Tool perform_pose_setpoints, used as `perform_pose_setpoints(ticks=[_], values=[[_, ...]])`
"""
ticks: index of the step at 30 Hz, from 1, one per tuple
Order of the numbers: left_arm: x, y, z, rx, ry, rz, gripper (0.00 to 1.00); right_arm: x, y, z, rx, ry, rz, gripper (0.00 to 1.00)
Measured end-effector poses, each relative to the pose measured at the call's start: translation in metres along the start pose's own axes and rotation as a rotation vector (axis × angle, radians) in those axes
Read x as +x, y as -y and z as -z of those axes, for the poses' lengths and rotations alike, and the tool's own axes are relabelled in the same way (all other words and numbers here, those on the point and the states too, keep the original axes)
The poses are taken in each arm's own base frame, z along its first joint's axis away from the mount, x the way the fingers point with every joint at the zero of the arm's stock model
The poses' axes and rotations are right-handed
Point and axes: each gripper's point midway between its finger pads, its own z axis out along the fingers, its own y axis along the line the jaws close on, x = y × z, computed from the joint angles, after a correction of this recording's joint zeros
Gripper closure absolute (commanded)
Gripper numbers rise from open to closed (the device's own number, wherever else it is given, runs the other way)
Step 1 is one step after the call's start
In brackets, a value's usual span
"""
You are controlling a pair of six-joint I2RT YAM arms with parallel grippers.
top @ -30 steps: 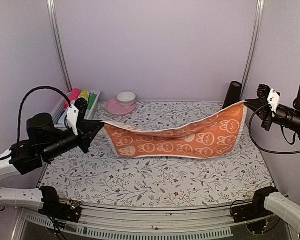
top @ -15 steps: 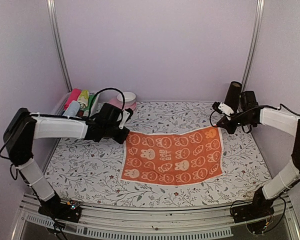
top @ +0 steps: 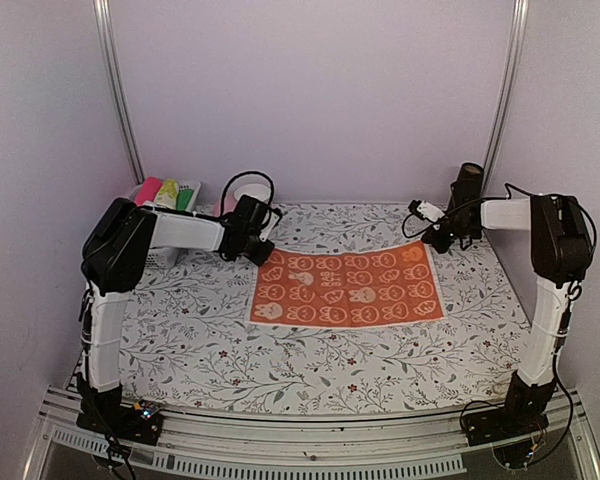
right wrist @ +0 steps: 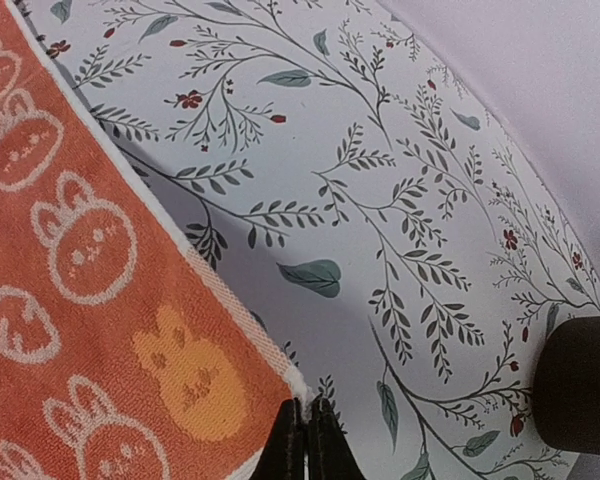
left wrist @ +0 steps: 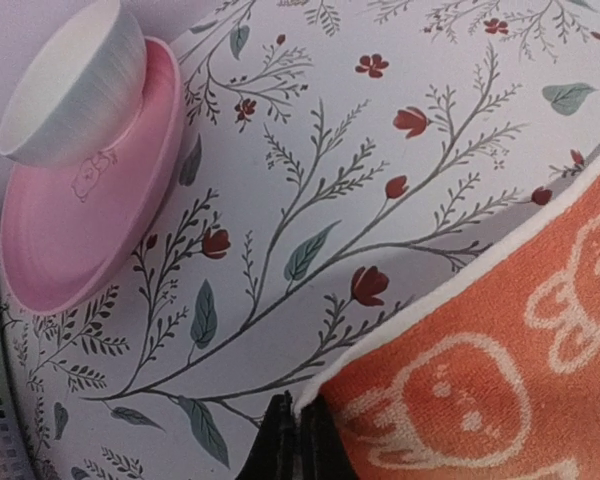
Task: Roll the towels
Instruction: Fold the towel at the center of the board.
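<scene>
An orange towel (top: 345, 288) with pale rabbit prints lies spread flat on the floral table sheet. My left gripper (top: 263, 250) is at its far left corner, low on the sheet. In the left wrist view, that gripper (left wrist: 298, 440) is shut on the white-edged corner of the towel (left wrist: 480, 380). My right gripper (top: 432, 240) is at the far right corner. The right wrist view shows it (right wrist: 306, 435) pinching the tip of that corner of the towel (right wrist: 80, 300). Both arms reach far out over the table.
A pink saucer (top: 228, 207) with a white cup (left wrist: 70, 85) sits just behind the left gripper. A basket (top: 170, 195) of coloured items stands at the back left. A black cylinder (top: 468, 185) stands at the back right, close to the right gripper.
The towel hung stretched in the air between the grippers a second ago. Both arms have reached forward and down, and the towel now lies flat, farther back on the table.
</scene>
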Motion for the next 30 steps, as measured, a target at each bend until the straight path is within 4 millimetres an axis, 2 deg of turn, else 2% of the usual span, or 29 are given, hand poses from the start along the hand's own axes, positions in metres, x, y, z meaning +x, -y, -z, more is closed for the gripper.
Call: perform_pose_setpoints(ticks=[3,7,13,17,23,26,30], values=[[0.003,-0.008,-0.001,-0.008,0.005,-0.009,1.0,-0.004,0.007,0.003,0.005,0.031,-0.003,0.97],[0.023,-0.008,0.007,0.023,-0.006,-0.03,1.0,0.005,0.011,0.01,-0.041,0.072,-0.013,0.98],[0.018,-0.004,0.026,0.064,0.044,-0.065,1.0,0.011,-0.015,0.03,-0.14,0.116,0.046,0.98],[0.009,-0.008,0.037,0.06,0.085,-0.081,1.0,0.001,-0.027,0.049,-0.168,0.163,0.092,0.97],[0.008,-0.009,0.06,0.051,0.111,-0.118,1.0,-0.012,-0.037,0.075,-0.182,0.222,0.172,0.97],[0.01,-0.004,0.072,0.05,0.121,-0.142,1.0,-0.008,-0.046,0.079,-0.204,0.22,0.21,0.98],[0.018,0.01,0.085,0.055,0.117,-0.189,1.0,0.01,-0.066,0.082,-0.244,0.197,0.256,0.98]])
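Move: Each hand already pinches a far corner of the orange towel, held just above the board. The near edge they are headed for lies about 25 cm back of each hand: the near corners are some 2 cm to the left, and 5 cm below the left hand and 7 cm below the right. From the left hand the pink plate is some 13 cm ahead and 6 cm left. From the right hand the dark cylinder stands about 6 cm ahead and 10 cm right. Spreading apart first by a centimetre or two each, both hands then draw back and up towards the near edge, keeping their pinch on the far corners. The right leads, about 10 cm back and 4 cm up after a slightly higher peak, twisting some 20 degrees counter-clockwise. The left goes about 8 cm back and 5 cm up, turning roughly 10 degrees clockwise. ##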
